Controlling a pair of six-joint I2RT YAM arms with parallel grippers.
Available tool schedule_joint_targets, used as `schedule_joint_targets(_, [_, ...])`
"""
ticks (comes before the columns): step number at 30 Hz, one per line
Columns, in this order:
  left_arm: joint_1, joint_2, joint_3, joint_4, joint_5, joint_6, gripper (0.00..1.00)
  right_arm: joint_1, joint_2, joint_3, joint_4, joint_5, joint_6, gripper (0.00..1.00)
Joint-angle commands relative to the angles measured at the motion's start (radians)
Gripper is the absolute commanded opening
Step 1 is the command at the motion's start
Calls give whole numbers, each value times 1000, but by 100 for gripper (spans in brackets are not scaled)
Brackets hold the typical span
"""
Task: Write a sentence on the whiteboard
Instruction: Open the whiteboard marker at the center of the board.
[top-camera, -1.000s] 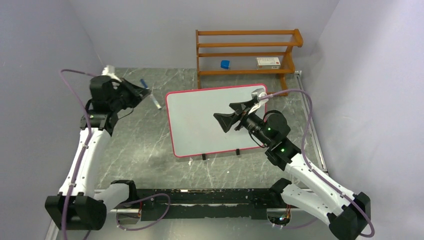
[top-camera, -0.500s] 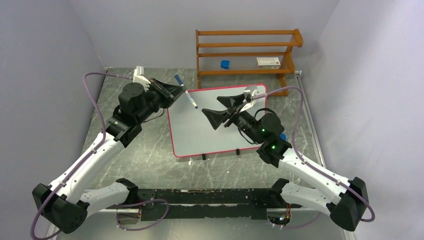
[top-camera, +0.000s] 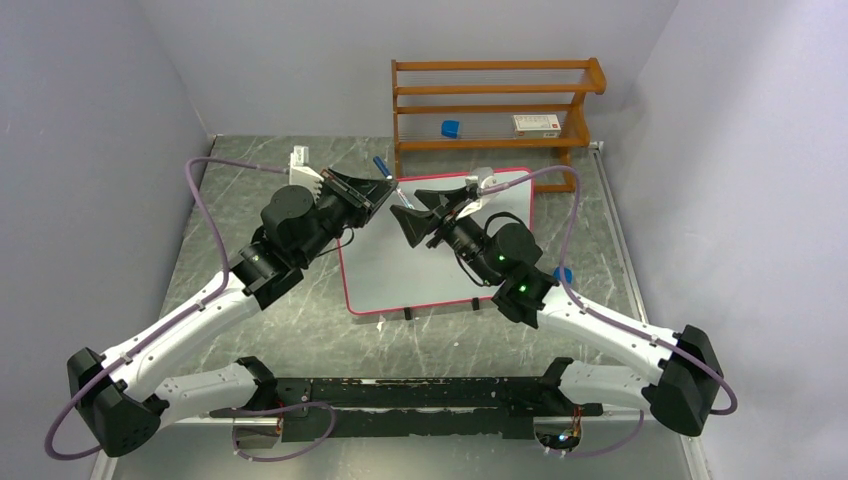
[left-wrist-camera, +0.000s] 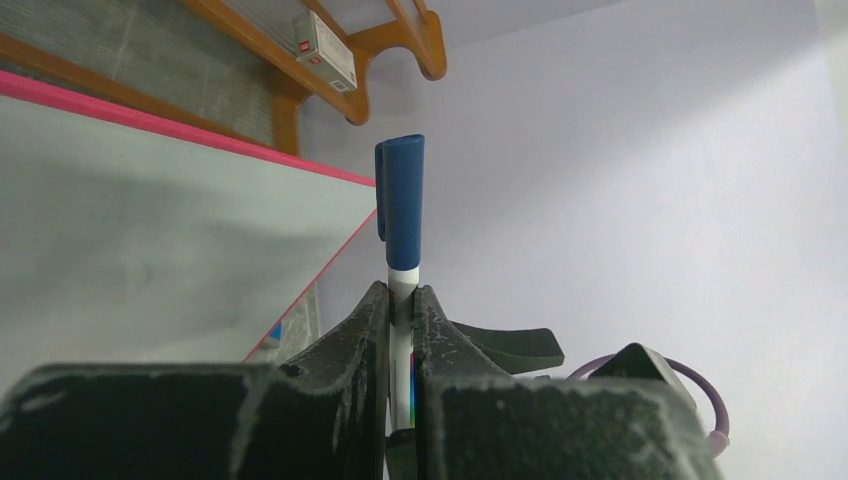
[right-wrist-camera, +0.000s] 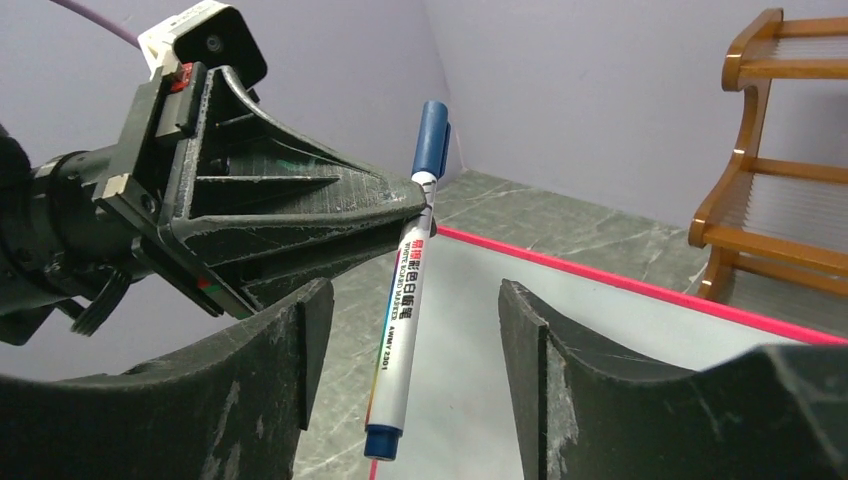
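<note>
The whiteboard (top-camera: 430, 265) lies flat on the table, its pink rim also in the wrist views (left-wrist-camera: 150, 220) (right-wrist-camera: 610, 340). No sentence shows on its white face. My left gripper (top-camera: 388, 190) (left-wrist-camera: 401, 295) is shut on a capped blue-and-white marker (top-camera: 381, 165) (left-wrist-camera: 402, 200) just below the cap and holds it upright above the board's far-left corner. My right gripper (top-camera: 405, 204) (right-wrist-camera: 412, 292) faces the left gripper (right-wrist-camera: 415, 200). It is open, with a finger on each side of the marker's lower barrel (right-wrist-camera: 400, 330), touching neither side.
A wooden rack (top-camera: 495, 105) stands behind the board, with a small blue object (top-camera: 450, 128) and a white box (top-camera: 537, 124) on its lower shelf. Another small blue thing (top-camera: 563, 272) lies by the right arm. Grey walls close in on both sides.
The left arm swung right, carrying the marker from the table's left side to the board's far-left corner. The right gripper moved left to meet it and its jaws narrowed around the barrel.
</note>
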Motion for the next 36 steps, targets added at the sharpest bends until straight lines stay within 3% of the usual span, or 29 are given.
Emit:
schedule_joint_targets(1, [-22, -3, -11, 56, -61, -20, 5, 17, 9, 16, 51, 58, -31, 62])
schedule_joint_targets(8, [-33, 2, -29, 78, -56, -42, 5, 24, 17, 10, 71, 67, -45, 41])
schedule_joint_targets(17, [-38, -6, -46, 53, -68, -35, 5, 28, 16, 10, 58, 43, -45, 0])
schedule_joint_targets(20, [-38, -19, -55, 36, -84, -6, 5, 28, 15, 14, 31, 29, -41, 0])
schedule_joint_targets(25, [-38, -34, 15, -104, -121, 186, 38, 25, -4, 48, -90, -10, -62, 0])
schedule_joint_targets(29, [-36, -54, 84, -203, -154, 443, 61, 13, -31, 95, -219, -45, -90, 0])
schedule_joint_targets(33, [-34, -96, 107, -238, -141, 743, 79, -35, -58, 133, -341, -109, -89, 0])
schedule_joint_targets(36, [-34, -134, 107, -241, -112, 954, 87, -125, -69, 167, -427, -245, -81, 0])
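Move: The left hand already holds the marker near its cap, its middle about 2 cm below, 1 cm back and 1 cm right. The right hand's open fingertips straddle the lower barrel, roughly 3 cm back, 3 cm right and 2 cm below the left hand; from them the marker's middle is some 2 cm ahead, 2 cm left and slightly above. The whiteboard's centre lies about 8 cm ahead, 9 cm right and 35 cm below the left hand. Right fingers pinch the marker's barrel almost in place; left fingers then open, backing 4 cm left, rolling 30 degrees. ##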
